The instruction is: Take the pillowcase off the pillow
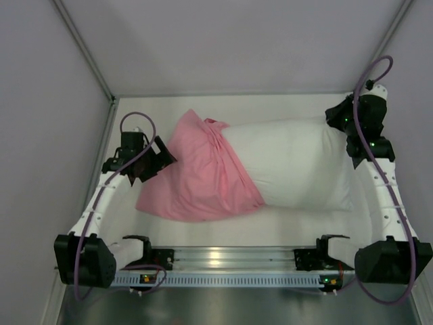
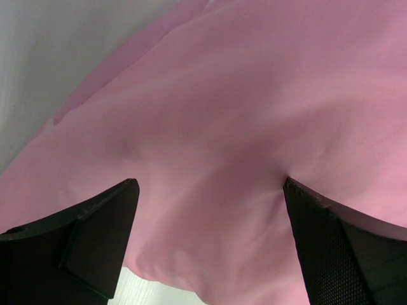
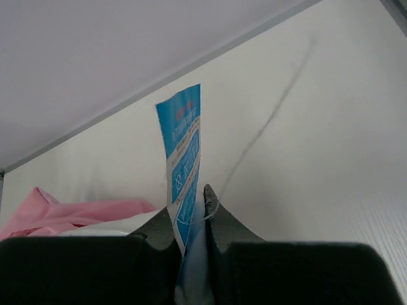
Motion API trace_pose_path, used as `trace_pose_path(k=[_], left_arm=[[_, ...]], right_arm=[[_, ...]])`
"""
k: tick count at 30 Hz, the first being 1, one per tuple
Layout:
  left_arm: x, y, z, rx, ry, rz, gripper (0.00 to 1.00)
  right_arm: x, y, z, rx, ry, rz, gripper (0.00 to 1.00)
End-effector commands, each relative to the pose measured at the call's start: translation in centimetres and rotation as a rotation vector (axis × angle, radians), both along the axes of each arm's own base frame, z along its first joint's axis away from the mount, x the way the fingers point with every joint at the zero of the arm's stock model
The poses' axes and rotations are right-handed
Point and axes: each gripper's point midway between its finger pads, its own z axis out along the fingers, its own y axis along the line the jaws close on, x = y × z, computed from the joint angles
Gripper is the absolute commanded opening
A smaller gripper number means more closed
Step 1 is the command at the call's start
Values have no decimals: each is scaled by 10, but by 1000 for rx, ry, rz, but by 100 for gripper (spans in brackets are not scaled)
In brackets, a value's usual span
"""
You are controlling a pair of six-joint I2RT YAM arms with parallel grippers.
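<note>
The white pillow lies across the middle of the table, its left end still inside the pink pillowcase. The pillowcase is bunched and trails off to the left. My left gripper is open at the pillowcase's left edge. In the left wrist view its fingers stand wide apart with pink pillowcase spread before them and nothing pinched. My right gripper is at the pillow's right end. In the right wrist view the right gripper is shut on the pillow's blue tag and some white fabric.
Grey walls enclose the white table at the back and on both sides. A metal rail with the arm bases runs along the near edge. The right arm stretches along the pillow's right side.
</note>
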Motion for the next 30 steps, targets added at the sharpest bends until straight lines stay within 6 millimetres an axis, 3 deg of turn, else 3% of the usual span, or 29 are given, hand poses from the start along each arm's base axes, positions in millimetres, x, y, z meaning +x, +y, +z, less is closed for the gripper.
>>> trace_pose_path(k=[1, 6, 8, 12, 17, 22, 23, 25, 26, 28, 29, 30], left_arm=[[26, 1, 17, -59, -119, 100, 99], [33, -9, 14, -127, -218, 73, 99], [39, -4, 18, -101, -272, 86, 99], [41, 34, 11, 42, -320, 243, 99], [39, 59, -7, 83, -307, 408, 99], [52, 46, -37, 51, -216, 369, 99], [51, 31, -44, -5, -209, 304, 99], [68, 11, -29, -93, -322, 206, 99], [63, -7, -33, -158, -324, 131, 93], [69, -14, -26, -198, -378, 99, 78], [69, -18, -23, -216, -391, 83, 50], [67, -19, -18, -232, -421, 87, 40]], right_arm=[[8, 9, 49, 15, -145, 68, 0], [11, 12, 48, 7, -150, 106, 0], [11, 15, 47, 12, -149, 126, 0], [15, 21, 43, 27, -149, 158, 0], [18, 26, 35, 47, -141, 180, 0], [19, 26, 32, 40, -138, 187, 0], [19, 25, 32, 40, -138, 184, 0], [19, 24, 31, 39, -136, 184, 0], [19, 23, 31, 39, -135, 183, 0], [19, 24, 31, 45, -136, 186, 0], [20, 24, 31, 46, -135, 189, 0], [20, 25, 31, 50, -135, 191, 0]])
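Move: The near-left side of the pillowcase lies under the open left gripper, roughly 5 cm ahead and 7 cm below; the pillowcase's middle is about 3 cm ahead, 13 cm right and 8 cm below. Beyond it the bare pillow is centred some 36 cm to the left gripper's right and 4 cm ahead. From the right gripper, which already holds the pillow's far corner, the pillowcase's middle is about 37 cm left, 6 cm back and 22 cm below. Bring the open left gripper down and forward about 5 cm each way onto the left side of the pillowcase, arcing some 4 cm out to the left and back, fingers tipping more forward. Begin closing on a fold of pink cloth only at the end, about halfway. Keep the right gripper shut on the pillow corner, easing it about 2 cm left and turning it slightly counter-clockwise. ##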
